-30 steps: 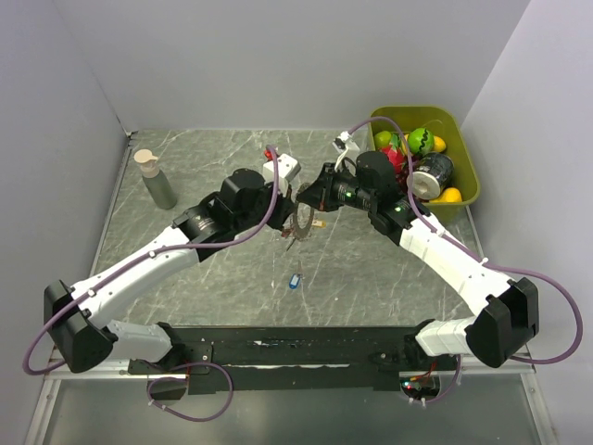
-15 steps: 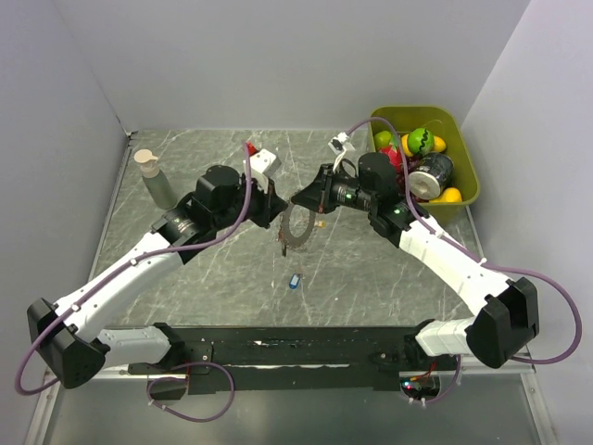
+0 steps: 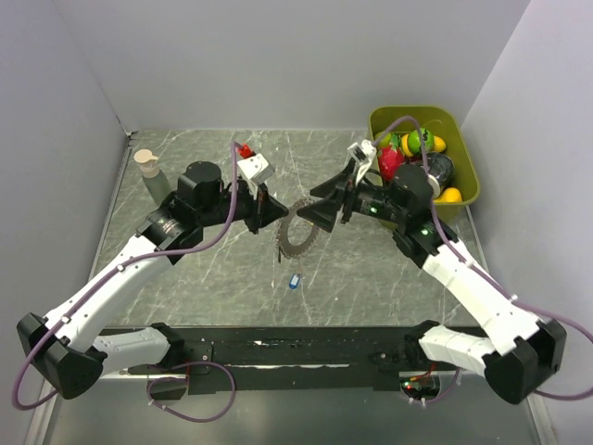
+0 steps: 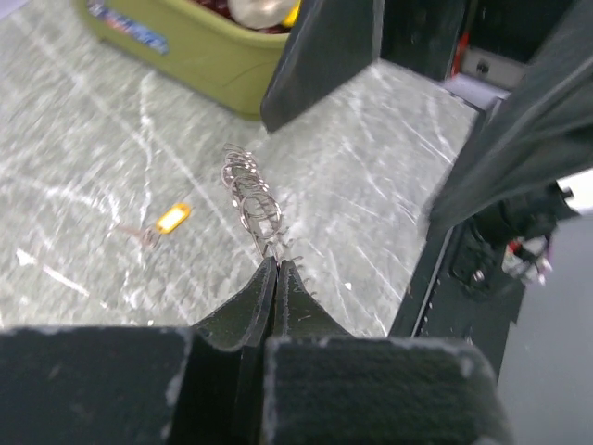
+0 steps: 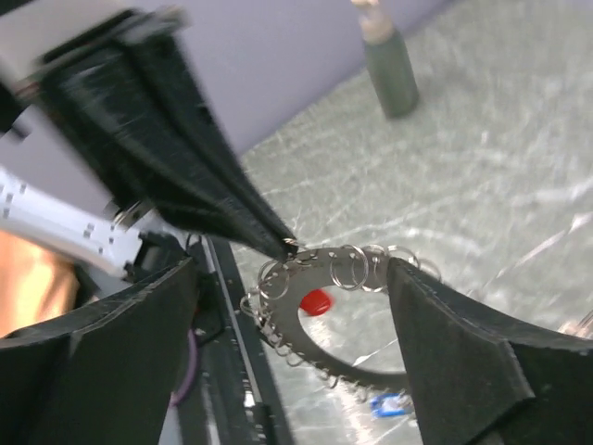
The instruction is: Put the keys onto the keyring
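Note:
The keyring point(image 3: 298, 232), a thin metal ring fringed with small silvery rings, hangs tilted above the table. My left gripper point(image 3: 281, 211) is shut on its rim point(image 4: 250, 195), fingertips pinched together point(image 4: 276, 264). My right gripper point(image 3: 312, 205) stands open just right of it, and the keyring point(image 5: 320, 267) lies between its spread fingers point(image 5: 293, 278). A red tag point(image 5: 317, 301) shows through the ring's hole. A blue key point(image 3: 295, 280) lies on the table below the ring. A yellow key point(image 4: 173, 218) lies loose on the table.
A green bin point(image 3: 468, 190) holding toy fruit and a can stands at the back right, behind my right arm. A grey bottle with a tan cap point(image 3: 157, 181) stands at the back left. A black rail point(image 3: 296, 348) runs along the near edge.
My right gripper has opened wide and drawn back to the right. My left arm has swung leftward, keeping its grip on the keyring.

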Robot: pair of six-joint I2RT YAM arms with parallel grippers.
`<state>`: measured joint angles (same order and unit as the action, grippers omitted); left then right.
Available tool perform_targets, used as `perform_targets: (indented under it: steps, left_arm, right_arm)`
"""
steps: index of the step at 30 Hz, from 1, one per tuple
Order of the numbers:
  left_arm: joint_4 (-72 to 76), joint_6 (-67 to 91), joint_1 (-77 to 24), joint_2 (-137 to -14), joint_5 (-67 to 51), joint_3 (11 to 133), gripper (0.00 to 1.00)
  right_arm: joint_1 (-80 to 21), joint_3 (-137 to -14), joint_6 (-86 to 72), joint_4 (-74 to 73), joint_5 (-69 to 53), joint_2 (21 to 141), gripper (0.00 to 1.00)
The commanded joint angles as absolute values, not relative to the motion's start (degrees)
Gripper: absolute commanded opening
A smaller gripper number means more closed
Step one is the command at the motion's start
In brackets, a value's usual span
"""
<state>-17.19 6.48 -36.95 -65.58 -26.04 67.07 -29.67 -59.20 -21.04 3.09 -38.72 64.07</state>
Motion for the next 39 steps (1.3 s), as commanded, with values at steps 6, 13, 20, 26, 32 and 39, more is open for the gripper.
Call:
perform_targets:
  steps: [6, 13, 20, 26, 32, 39]
  left_arm:
    - [-18.1, -4.5, -36.7, -62.5, -40.0, 69.6, 0.01]
    - [-13.8, -5.6, -36.7, -59.5, -43.0, 67.3, 0.01]
    - [-14.2, -6.2, -36.7, -59.4, -44.5, 67.2, 0.01]
    - [-13.0, -5.6, -36.7, -59.1, -43.9, 66.8, 0.01]
    - [-12.4, -4.6, -36.7, -59.2, -43.2, 67.0, 0.01]
    - [-11.3, -3.3, -36.7, -60.2, -43.5, 67.1, 0.01]
  right_arm:
    - [-29.1, -64.6, -3.8, 4.0, -58.0, 61.9, 0.83]
    - [-28.9, -67.8, -2.3, 1.4, -67.2, 66.1, 0.65]
    - [-28.8, -69.4, -1.8, 0.3, -69.3, 68.8, 0.48]
    - [-28.8, -69.5, -4.0, 1.7, -70.4, 70.1, 0.47]
    - [-28.9, -69.3, -4.0, 0.4, -69.9, 70.6, 0.42]
    - [-29.3, -67.9, -5.9, 1.9, -69.3, 70.4, 0.39]
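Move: The keyring hangs pinched in the left fingertips. Its middle is about 2 cm back, 2 cm right and 5 cm below that hand. From the empty right hand it is about 3 cm back, 2 cm left and 7 cm down. Some 28 cm below the right hand on the table lie the blue-tagged key, 6 cm back and 2 cm left, and the yellow-tagged key, 9 cm ahead and 3 cm right. Both hands draw back some 5 cm, left still gripping the keyring, right turning counter-clockwise, half-closing around its top. ##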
